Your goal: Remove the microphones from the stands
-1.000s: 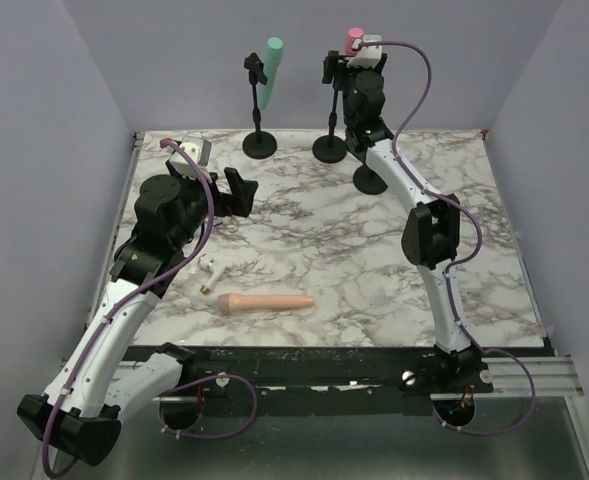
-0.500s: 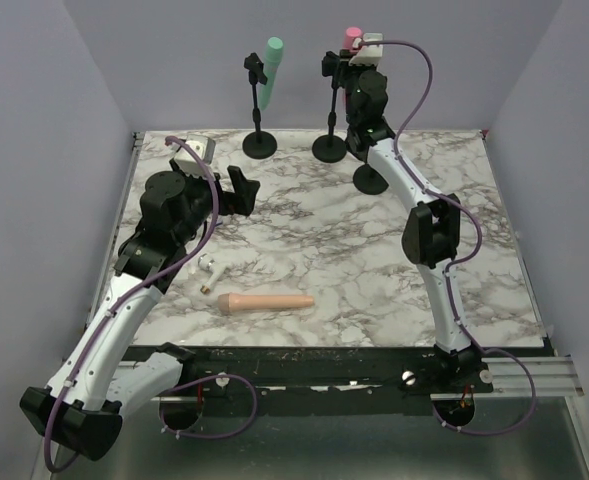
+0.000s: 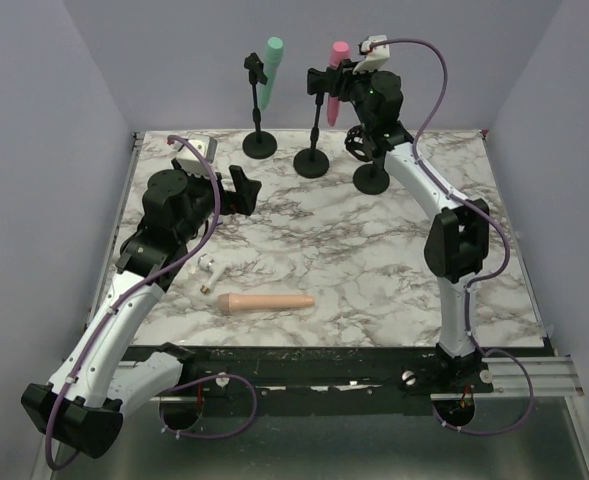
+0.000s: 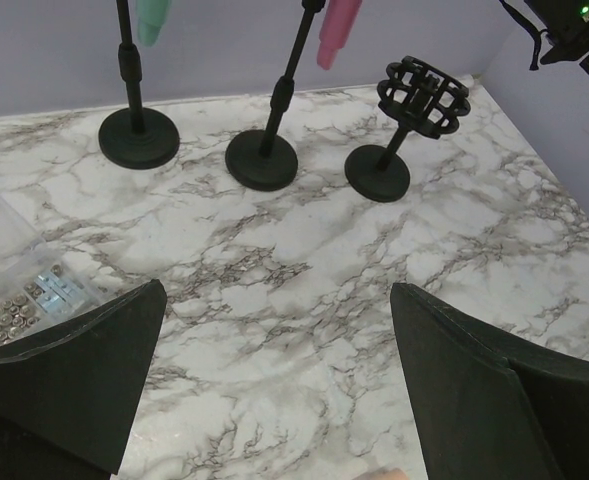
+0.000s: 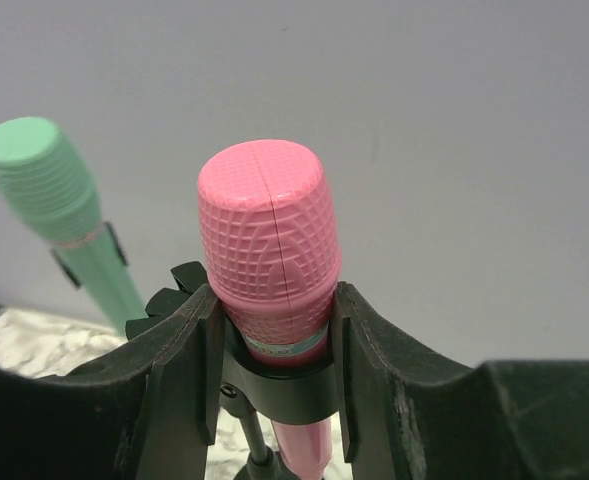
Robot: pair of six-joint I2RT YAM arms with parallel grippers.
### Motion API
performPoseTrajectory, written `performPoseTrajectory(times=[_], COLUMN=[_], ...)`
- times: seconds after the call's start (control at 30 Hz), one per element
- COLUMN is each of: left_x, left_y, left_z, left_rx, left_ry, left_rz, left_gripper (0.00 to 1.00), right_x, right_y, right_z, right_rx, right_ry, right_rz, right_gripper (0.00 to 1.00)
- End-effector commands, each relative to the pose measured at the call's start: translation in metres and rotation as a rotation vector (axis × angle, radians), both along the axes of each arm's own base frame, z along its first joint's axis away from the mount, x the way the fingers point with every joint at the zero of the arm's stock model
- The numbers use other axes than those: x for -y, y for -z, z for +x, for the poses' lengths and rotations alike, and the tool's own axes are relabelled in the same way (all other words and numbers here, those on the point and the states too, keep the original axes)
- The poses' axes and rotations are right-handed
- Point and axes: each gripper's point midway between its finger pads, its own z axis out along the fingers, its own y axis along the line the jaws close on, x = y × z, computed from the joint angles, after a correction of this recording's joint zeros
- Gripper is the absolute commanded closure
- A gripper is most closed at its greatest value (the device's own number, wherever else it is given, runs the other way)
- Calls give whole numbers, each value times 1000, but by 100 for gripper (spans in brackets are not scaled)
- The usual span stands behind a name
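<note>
The pink microphone (image 3: 336, 66) sits in the clip of a black stand (image 3: 312, 162) at the back of the table, and the stand leans. My right gripper (image 3: 334, 82) is shut on the pink microphone. In the right wrist view both fingers (image 5: 179, 350) press its neck just above the clip (image 5: 284, 385), below the pink head (image 5: 270, 240). My left gripper (image 3: 236, 190) is open and empty over the left of the table, far from the stand. The left wrist view shows the pink microphone (image 4: 336, 30) and its stand base (image 4: 262, 160) ahead of my open left gripper (image 4: 274, 380).
A green microphone (image 3: 270, 70) stands in its own stand (image 3: 259, 145) to the left. An empty cage-topped stand (image 3: 371, 178) is to the right. A peach microphone (image 3: 269, 302) lies near the front. A small white item (image 3: 212, 268) and a clear parts box (image 4: 24, 300) are at the left.
My right gripper has swung left with the pink microphone. The stand came with it: its base slid left and nearer, and it now leans. The left arm barely moved.
</note>
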Motion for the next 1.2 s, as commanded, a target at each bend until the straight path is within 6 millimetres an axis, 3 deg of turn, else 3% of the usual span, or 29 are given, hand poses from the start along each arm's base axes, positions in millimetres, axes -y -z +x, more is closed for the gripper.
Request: performPoseTrajectory(times=[0.0,0.2,0.5,0.7,0.8,1.03,1.17], left_x=[3,6,24,46,57,83,97], left_y=[-18,-19,-8,-4,-12,-39,-44], left_z=[-9,-10,-7,1,10,45,68], left_rx=[36,35,-8,-24,-17,191,266], left_ry=[27,47,126,212,239,325,371], left_rz=[-23,-27,-42,-100,-153,-177,-121], left_gripper=[1,1,1,1,1,1,1], right_x=[-19,-30,-20,-12,-9,-16,-19], right_y=[-62,-64,-38,-28,-28,-15,-13], right_z=[-46,-87,-150,-159,-162,-162,-165], right_rx=[75,24,-36,-65,-64,-105,-113], right_ry=[-181,-323,-413,-392,-379,-413,-439], right_rz=[102,92,32,13,9,0,4], right_gripper=[99,99,99,99,99,99,99])
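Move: The right fingers already grip the pink microphone, with its stand's clamp about 4 cm to their left and 3 cm below; the green microphone stands some 15 cm left and 5 cm farther out. The empty stand's cage is roughly 6 cm right, 4 cm nearer the base and 14 cm lower. From the open left hand, the pink stand's clamp lies about 29 cm ahead, 15 cm right, near hand height; the green microphone is some 34 cm ahead and 3 cm right. Keeping its pinch on the pink microphone just above the clamp, the right hand draws it back towards the robot by about 15 cm, stand and all, swinging some 20 degrees counter-clockwise and tipping slightly down, then all but stops there. As that pull eases, the left hand, fingers staying wide open, sets off right and forward towards the stand's clamp, about 9 cm in all and gathering speed, turning clockwise as it goes and coming near without touching. ##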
